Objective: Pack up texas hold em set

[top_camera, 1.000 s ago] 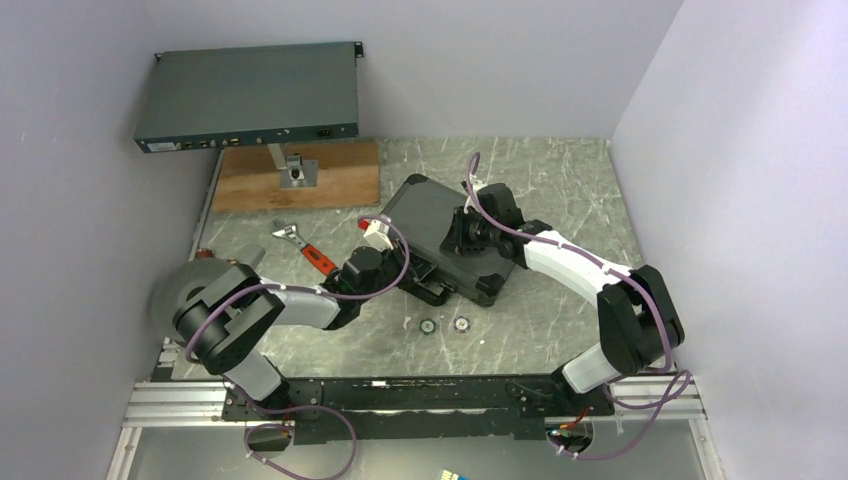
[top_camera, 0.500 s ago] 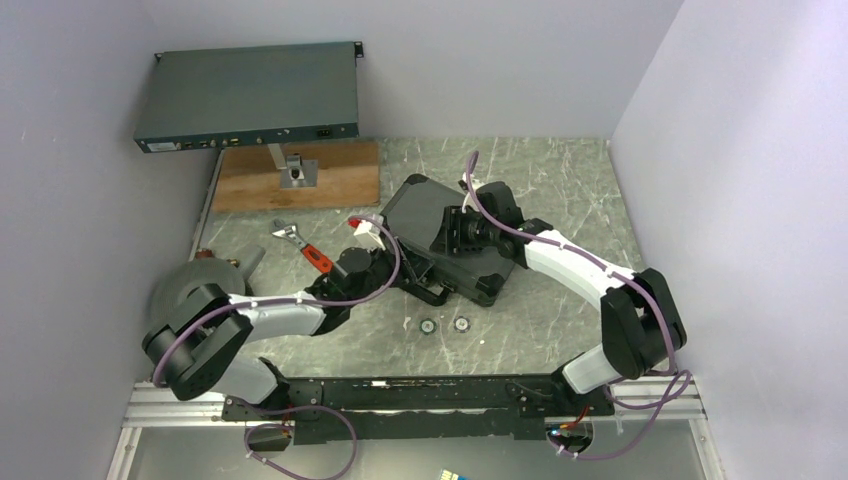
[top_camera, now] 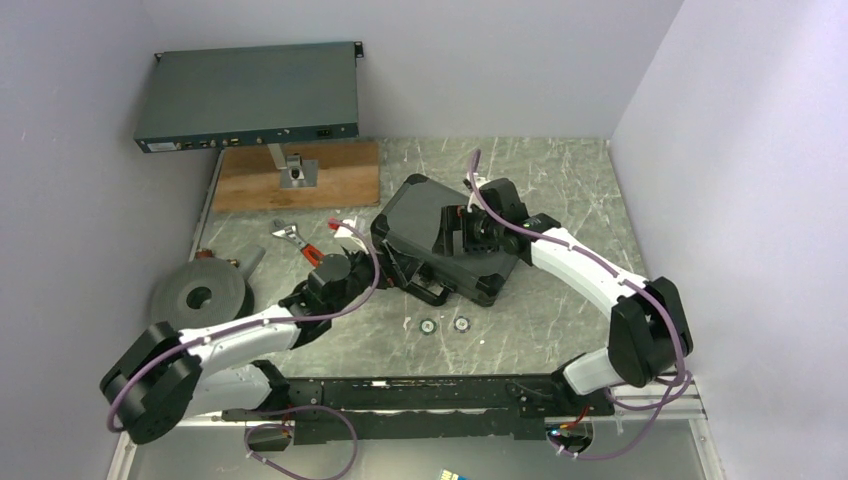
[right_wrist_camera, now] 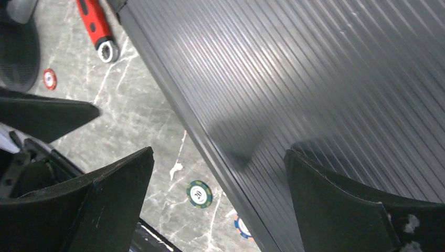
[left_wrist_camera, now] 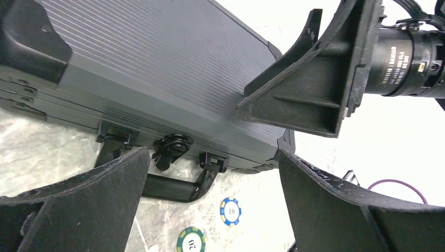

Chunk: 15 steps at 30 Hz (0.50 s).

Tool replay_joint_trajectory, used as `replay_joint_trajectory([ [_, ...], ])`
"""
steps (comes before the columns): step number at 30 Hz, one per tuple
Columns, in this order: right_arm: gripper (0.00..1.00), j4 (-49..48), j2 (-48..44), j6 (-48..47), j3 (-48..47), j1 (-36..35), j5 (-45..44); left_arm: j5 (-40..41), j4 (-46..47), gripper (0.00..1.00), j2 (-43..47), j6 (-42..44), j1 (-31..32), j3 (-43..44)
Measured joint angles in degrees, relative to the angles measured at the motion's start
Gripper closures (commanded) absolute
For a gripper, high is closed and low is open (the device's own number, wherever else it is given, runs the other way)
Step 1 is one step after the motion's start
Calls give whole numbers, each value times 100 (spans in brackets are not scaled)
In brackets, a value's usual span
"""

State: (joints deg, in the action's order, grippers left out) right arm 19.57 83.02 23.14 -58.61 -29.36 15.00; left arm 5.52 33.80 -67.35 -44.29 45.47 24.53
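Observation:
The black ribbed case (top_camera: 432,215) of the texas hold em set lies shut on the marble table, handle (left_wrist_camera: 169,188) and latches facing the near side. My left gripper (top_camera: 392,262) is open at the case's front left edge, its jaws (left_wrist_camera: 212,157) spread wide in front of the handle and holding nothing. My right gripper (top_camera: 463,240) hovers open over the lid (right_wrist_camera: 315,79), empty (right_wrist_camera: 219,153). Two loose poker chips lie on the table in front of the case: a blue one (left_wrist_camera: 230,211) (top_camera: 461,323) and a green one (left_wrist_camera: 190,240) (right_wrist_camera: 199,193) (top_camera: 427,325).
A red-handled wrench (top_camera: 305,247) lies left of the case, with a small red chip (right_wrist_camera: 49,79) and a grey disc (top_camera: 200,295) beyond it. At the back left are a wooden board (top_camera: 340,178) and a raised grey rack-mount box (top_camera: 250,95). Walls enclose the table.
Both grippers have gone from shut to open. My left arm has moved up a little and slightly to the left, still at the case front. The right gripper stays over the lid.

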Motion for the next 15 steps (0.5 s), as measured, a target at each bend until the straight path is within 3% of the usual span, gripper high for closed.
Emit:
replay_joint_trajectory([
  [8,0,315,-413,-131,-20,9,-518,433,-1095,1,1290,470,11,-15],
  [15,0,138,-1447,-155,98,9,-1069,1340,-2791,0,2813,833,11,37],
])
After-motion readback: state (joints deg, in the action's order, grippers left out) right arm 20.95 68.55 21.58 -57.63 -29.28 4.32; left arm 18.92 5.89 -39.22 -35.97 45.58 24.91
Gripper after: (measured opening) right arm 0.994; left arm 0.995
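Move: The shut poker case lies ahead and to the right of my left hand, its middle about 8 cm forward, 10 cm right and 11 cm below. From that hand the carry handle is about 2 cm back and 4 cm right, the green chip 8 cm back and 5 cm right, the wrench 7 cm forward and 23 cm left. My right hand hovers over the lid, the case's middle about 3 cm straight ahead and 8 cm below, the handle roughly 8 cm back and 6 cm left. I back both empty, already open hands off the closed case. My left hand swings about 8 cm to the left, away from the latch side and towards the wrench, rising some 4 cm and turning counter-clockwise. My right hand slides right just over the lid, then lifts about 7 cm clear of it, the fingers tipping up some 15 degrees. ##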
